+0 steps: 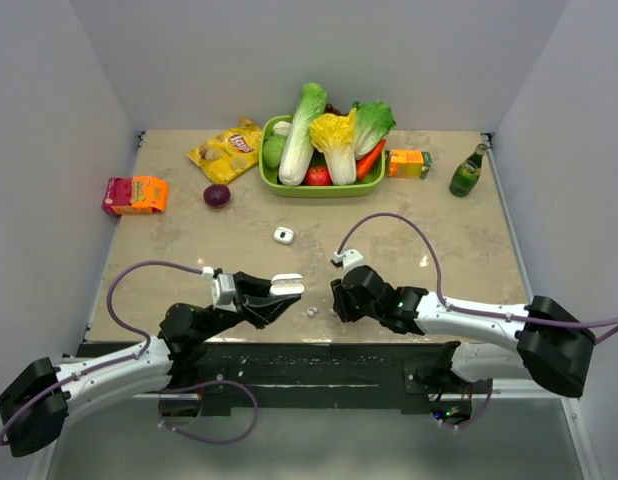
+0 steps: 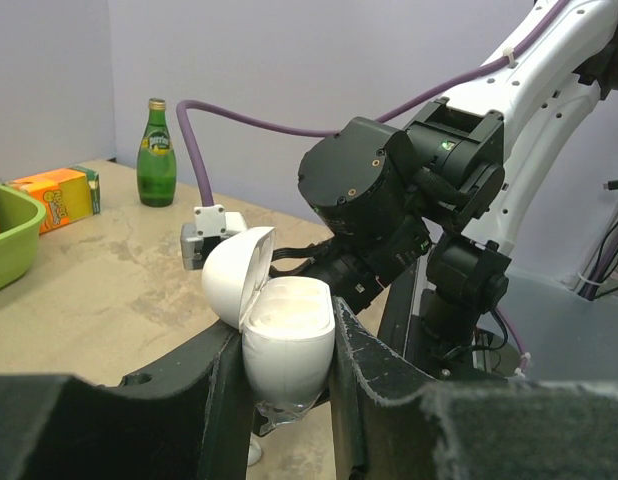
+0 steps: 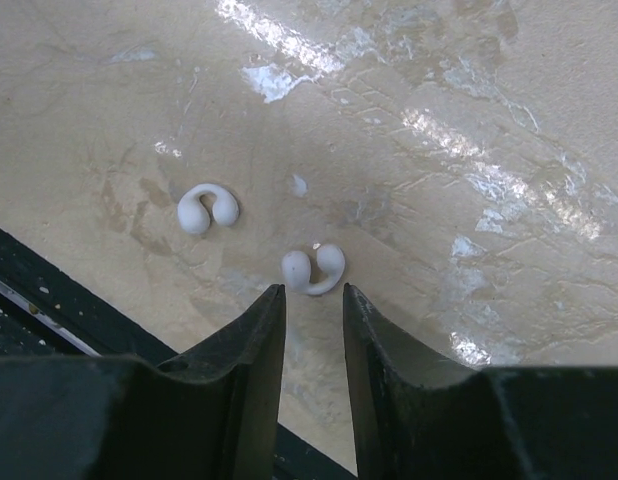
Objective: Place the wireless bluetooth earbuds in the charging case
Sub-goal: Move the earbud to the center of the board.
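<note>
My left gripper (image 1: 285, 290) is shut on the white charging case (image 1: 287, 286) and holds it above the table's near edge. In the left wrist view the case (image 2: 287, 335) stands upright between the fingers with its lid tipped open to the left. Two white C-shaped earbuds (image 1: 311, 312) lie on the table between the two grippers. In the right wrist view one earbud (image 3: 313, 270) lies just beyond the fingertips of my right gripper (image 3: 314, 292), and the other earbud (image 3: 208, 207) lies farther left. My right gripper (image 1: 334, 300) stands low over the table, its jaws narrowly apart with nothing between them.
At the back stand a green basket (image 1: 309, 191) of vegetables, a chips bag (image 1: 227, 150), a red onion (image 1: 217, 195), a juice carton (image 1: 409, 163) and a green bottle (image 1: 467, 172). An orange box (image 1: 135, 194) lies far left. A small white object (image 1: 283, 235) sits mid-table.
</note>
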Available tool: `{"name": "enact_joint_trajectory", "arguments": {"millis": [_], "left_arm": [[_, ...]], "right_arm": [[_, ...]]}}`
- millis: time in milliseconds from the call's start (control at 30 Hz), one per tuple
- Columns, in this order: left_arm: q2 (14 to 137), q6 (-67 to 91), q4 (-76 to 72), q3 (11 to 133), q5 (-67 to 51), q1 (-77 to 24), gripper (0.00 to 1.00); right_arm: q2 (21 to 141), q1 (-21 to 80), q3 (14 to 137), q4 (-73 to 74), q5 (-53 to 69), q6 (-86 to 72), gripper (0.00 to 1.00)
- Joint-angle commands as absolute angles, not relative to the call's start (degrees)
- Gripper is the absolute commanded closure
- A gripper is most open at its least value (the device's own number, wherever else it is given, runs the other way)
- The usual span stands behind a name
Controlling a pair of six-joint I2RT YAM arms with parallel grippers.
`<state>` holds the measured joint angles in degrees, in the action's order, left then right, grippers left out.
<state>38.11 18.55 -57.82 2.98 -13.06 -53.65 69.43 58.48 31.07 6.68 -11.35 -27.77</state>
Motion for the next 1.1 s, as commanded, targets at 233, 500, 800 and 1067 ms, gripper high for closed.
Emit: {"name": "enact_joint_trajectory", "arguments": {"millis": [233, 500, 800, 1067], "left_arm": [[37.79, 19.78, -61.96, 0.62, -12.75, -53.7, 1.0], [39.02, 20.57, -63.72, 0.09, -13.27, -53.61, 1.0], [38.67, 20.74, -63.28, 0.0, -13.36, -53.61, 1.0], [38.85, 21.01, -63.63, 0.0, -13.45, -53.61, 1.0]], "right_arm": [[71.81, 58.8, 30.15, 6.24, -13.36, -33.22, 0.81], [74.7, 59.68, 30.15, 6.24, -14.24, -36.56, 0.9], [78.92, 59.68, 31.9, 7.65, -17.14, -38.85, 1.0], [81.3, 59.68, 33.31, 5.89, -16.78, -36.75, 0.96]]}}
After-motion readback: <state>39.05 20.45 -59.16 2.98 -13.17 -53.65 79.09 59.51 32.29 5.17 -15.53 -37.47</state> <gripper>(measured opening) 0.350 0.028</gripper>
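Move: The nearer earbud lies just off the right fingertips, about 1 cm ahead, 1 cm left and 4 cm below. The other earbud is some 5 cm farther left of it, about level. The charging case, held open by the left hand, is roughly 9 cm left, 3 cm back and 18 cm above the right hand. From the left hand, the nearer earbud is about 4 cm ahead, 8 cm right and 22 cm below. Right hand sinks about 3.5 cm, shuts its fingers beside the nearer earbud, then nudges it forward-left with closed tips. ##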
